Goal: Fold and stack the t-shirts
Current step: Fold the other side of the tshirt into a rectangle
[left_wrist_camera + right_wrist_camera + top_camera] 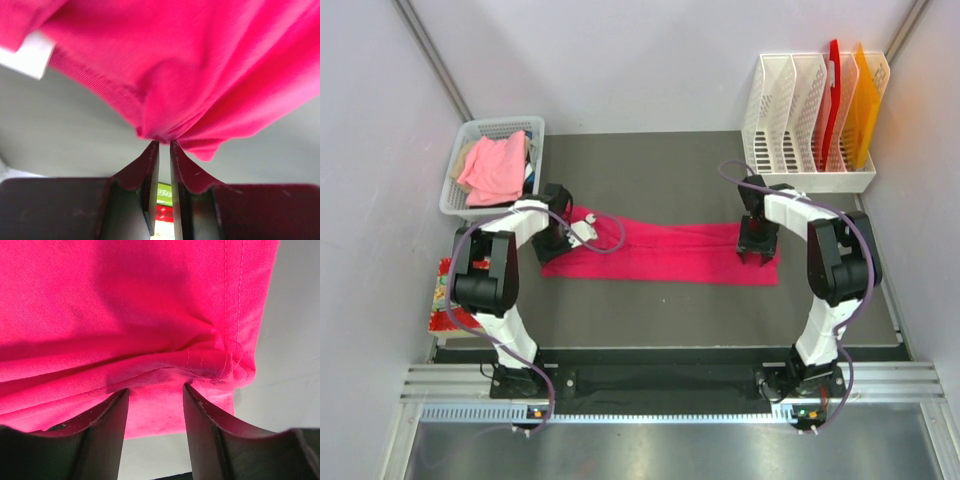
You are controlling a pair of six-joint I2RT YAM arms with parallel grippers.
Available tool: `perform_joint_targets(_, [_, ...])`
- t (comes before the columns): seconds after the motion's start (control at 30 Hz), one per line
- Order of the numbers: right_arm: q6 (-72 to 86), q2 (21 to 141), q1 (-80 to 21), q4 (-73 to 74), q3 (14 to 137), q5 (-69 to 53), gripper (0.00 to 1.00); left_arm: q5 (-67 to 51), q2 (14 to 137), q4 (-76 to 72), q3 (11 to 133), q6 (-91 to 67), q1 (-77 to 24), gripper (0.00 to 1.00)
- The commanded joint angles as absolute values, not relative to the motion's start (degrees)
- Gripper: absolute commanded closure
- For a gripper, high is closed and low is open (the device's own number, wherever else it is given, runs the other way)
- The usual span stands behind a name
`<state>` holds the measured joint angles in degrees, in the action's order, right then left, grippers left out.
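Observation:
A bright magenta t-shirt point(660, 255) lies as a long narrow strip across the dark table mat. My left gripper point(552, 243) is at its left end. In the left wrist view the gripper point(162, 143) is shut on a bunched bit of the magenta cloth point(200, 60), which hangs clear of the table; a white label point(30, 55) shows on it. My right gripper point(757, 255) stands over the strip's right end. Its fingertips point(154, 388) are apart, resting on the hemmed cloth point(125, 305), which is rucked up between them. A salmon-pink t-shirt point(495, 165) sits crumpled in the basket.
The white plastic basket point(460, 190) stands at the back left. A white file rack point(790, 130) holding red and orange boards stands at the back right. A red patterned box point(442, 295) lies off the mat's left edge. Walls close in on both sides.

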<state>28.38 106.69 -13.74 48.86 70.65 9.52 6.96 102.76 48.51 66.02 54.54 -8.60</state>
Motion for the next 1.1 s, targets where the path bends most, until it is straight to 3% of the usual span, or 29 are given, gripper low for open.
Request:
perform_joint_targets(0.0, [27.1,111.2,-12.2,44.6,69.2,15.2,0.52,9.0,100.6,46.2,69.6,58.8,-7.5,0.80])
perform_joint_targets(0.33, [25.7,101.4,-11.7,50.0,73.9,12.4,0.48,4.2,96.7,58.1,82.5,57.0,-11.3,0.78])
perform_joint_targets(0.43, [25.9,97.7,-10.3,50.5,74.8,11.8,0.36,2.7,94.8,59.8,81.7,54.0,-15.3,0.78])
perform_joint_targets(0.5, [25.6,96.7,-8.7,50.5,74.5,11.3,0.35,2.3,94.2,59.5,80.3,51.3,-18.6,0.78])
perform_joint_targets(1.07, [19.5,103.3,2.5,42.0,69.9,-4.6,0.25,1.1,102.0,54.9,78.9,42.3,-21.9,0.79])
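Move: The right hand's fingers rest on the t-shirt at its lengthwise fold. The right end corner of the upper layer lies about 7 cm to their right, level; the white rack stands some 29 cm ahead and 16 cm right. The left hand is at the shirt's left end. The stretch it goes for lies about 10 cm to its right, level; the white label is 6 cm ahead, 3 cm right; the laundry basket some 22 cm ahead, 13 cm left. The right fingertips end their press on the cloth, lift about 5 cm, carry some 5 cm right and slightly forward while opening wider, then sink again to straddle the shirt's right end corner from just above. The left hand, fingers still nearly shut, comes off the shirt's left end, arcs forward and up about 10 cm, then swings right and back and sinks over the cloth 10 cm farther in. ##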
